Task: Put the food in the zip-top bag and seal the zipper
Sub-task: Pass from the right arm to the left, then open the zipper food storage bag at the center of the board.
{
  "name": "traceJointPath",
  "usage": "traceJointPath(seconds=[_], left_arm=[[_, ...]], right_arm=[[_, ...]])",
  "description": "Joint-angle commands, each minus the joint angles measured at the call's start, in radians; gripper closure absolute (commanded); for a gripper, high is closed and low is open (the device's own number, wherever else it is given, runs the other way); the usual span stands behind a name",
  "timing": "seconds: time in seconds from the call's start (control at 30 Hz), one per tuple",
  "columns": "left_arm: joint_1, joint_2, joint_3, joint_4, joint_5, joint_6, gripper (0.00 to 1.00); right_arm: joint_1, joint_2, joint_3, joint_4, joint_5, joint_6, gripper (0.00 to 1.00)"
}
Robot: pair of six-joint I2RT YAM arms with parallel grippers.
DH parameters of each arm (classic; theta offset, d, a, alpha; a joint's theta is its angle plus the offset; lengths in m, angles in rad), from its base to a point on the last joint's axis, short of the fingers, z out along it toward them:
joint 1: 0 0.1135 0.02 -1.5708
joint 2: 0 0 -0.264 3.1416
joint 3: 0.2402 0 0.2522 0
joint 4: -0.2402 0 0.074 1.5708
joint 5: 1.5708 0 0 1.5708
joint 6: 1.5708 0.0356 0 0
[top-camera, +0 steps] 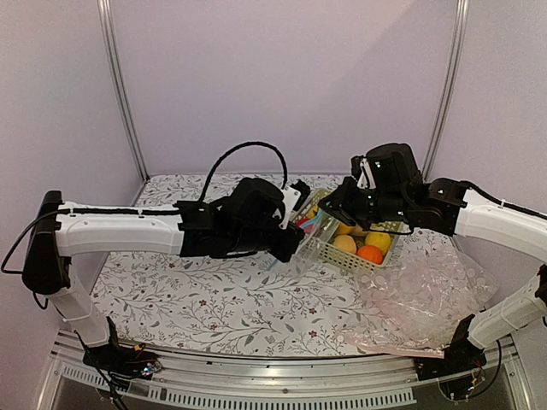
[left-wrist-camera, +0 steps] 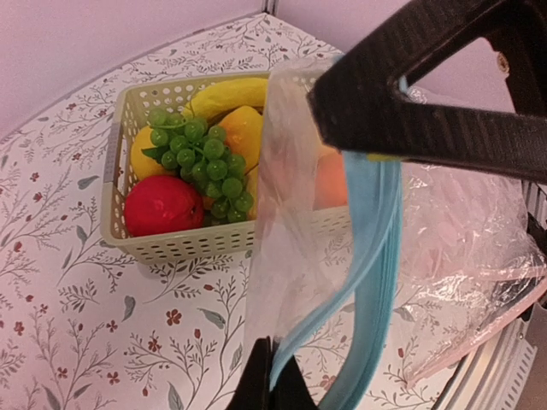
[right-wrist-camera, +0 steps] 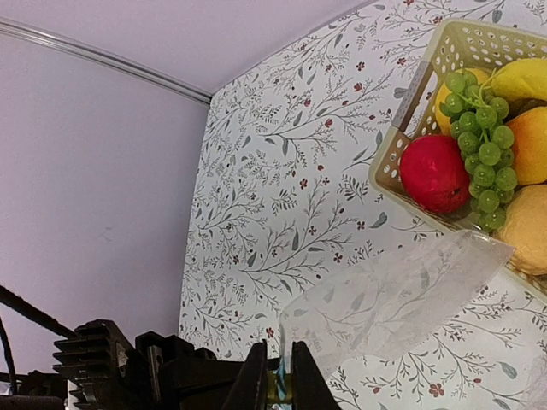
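The zip-top bag point(left-wrist-camera: 295, 222) hangs above the table, stretched between both grippers. Its light blue zipper point(left-wrist-camera: 372, 248) runs from my left gripper point(left-wrist-camera: 272, 346), shut on one end, up to the right gripper's black fingers point(left-wrist-camera: 410, 120). In the right wrist view my right gripper point(right-wrist-camera: 279, 346) is slightly open around the blue strip, and the clear bag point(right-wrist-camera: 402, 290) trails toward the basket. The food lies in the basket point(left-wrist-camera: 171, 243): a rounded yellow fruit point(left-wrist-camera: 141, 154) and an orange-yellow one point(left-wrist-camera: 244, 132). From above, the left gripper point(top-camera: 293, 232) and right gripper point(top-camera: 329, 207) meet beside the basket point(top-camera: 325, 249).
The basket also holds green grapes point(left-wrist-camera: 201, 162), a red fruit point(left-wrist-camera: 162, 205) and a banana-shaped fruit point(left-wrist-camera: 226, 94). A large crumpled pinkish clear sheet point(top-camera: 427, 295) lies at the front right. The table has a floral cloth point(top-camera: 214, 299).
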Motion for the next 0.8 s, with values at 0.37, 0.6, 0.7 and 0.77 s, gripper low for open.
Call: traceJointPath(seconds=[0.37, 0.6, 0.7, 0.77], left_arm=[[0.025, -0.058, -0.025, -0.056, 0.003, -0.13, 1.0], [0.028, -0.06, -0.025, -0.049, 0.01, -0.149, 1.0], [0.029, -0.059, -0.026, -0.049, 0.014, -0.154, 1.0], [0.029, -0.061, -0.026, -0.05, 0.015, -0.155, 1.0]], right_arm=[[0.056, -0.088, -0.009, -0.124, 0.064, -0.167, 0.47], [0.116, -0.044, -0.009, -0.113, 0.074, -0.16, 0.44], [0.124, -0.018, 0.006, -0.099, 0.071, -0.159, 0.45], [0.125, 0.0, 0.024, -0.1, 0.069, -0.166, 0.45]])
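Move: The right fingers still hold the upper slider end of the zip-top bag's zipper. From the left hand, already pinched on the lower zipper, that end is about 7 cm right, 3 cm ahead and 7 cm higher. The fruit basket is about 8 cm ahead of the right hand and 10 cm to its right, with the red fruit 8 cm ahead and 3 cm left, both some 22 cm below. The right hand opens, freeing the zipper end, and backs off about 4 cm; the left keeps its pinch. ##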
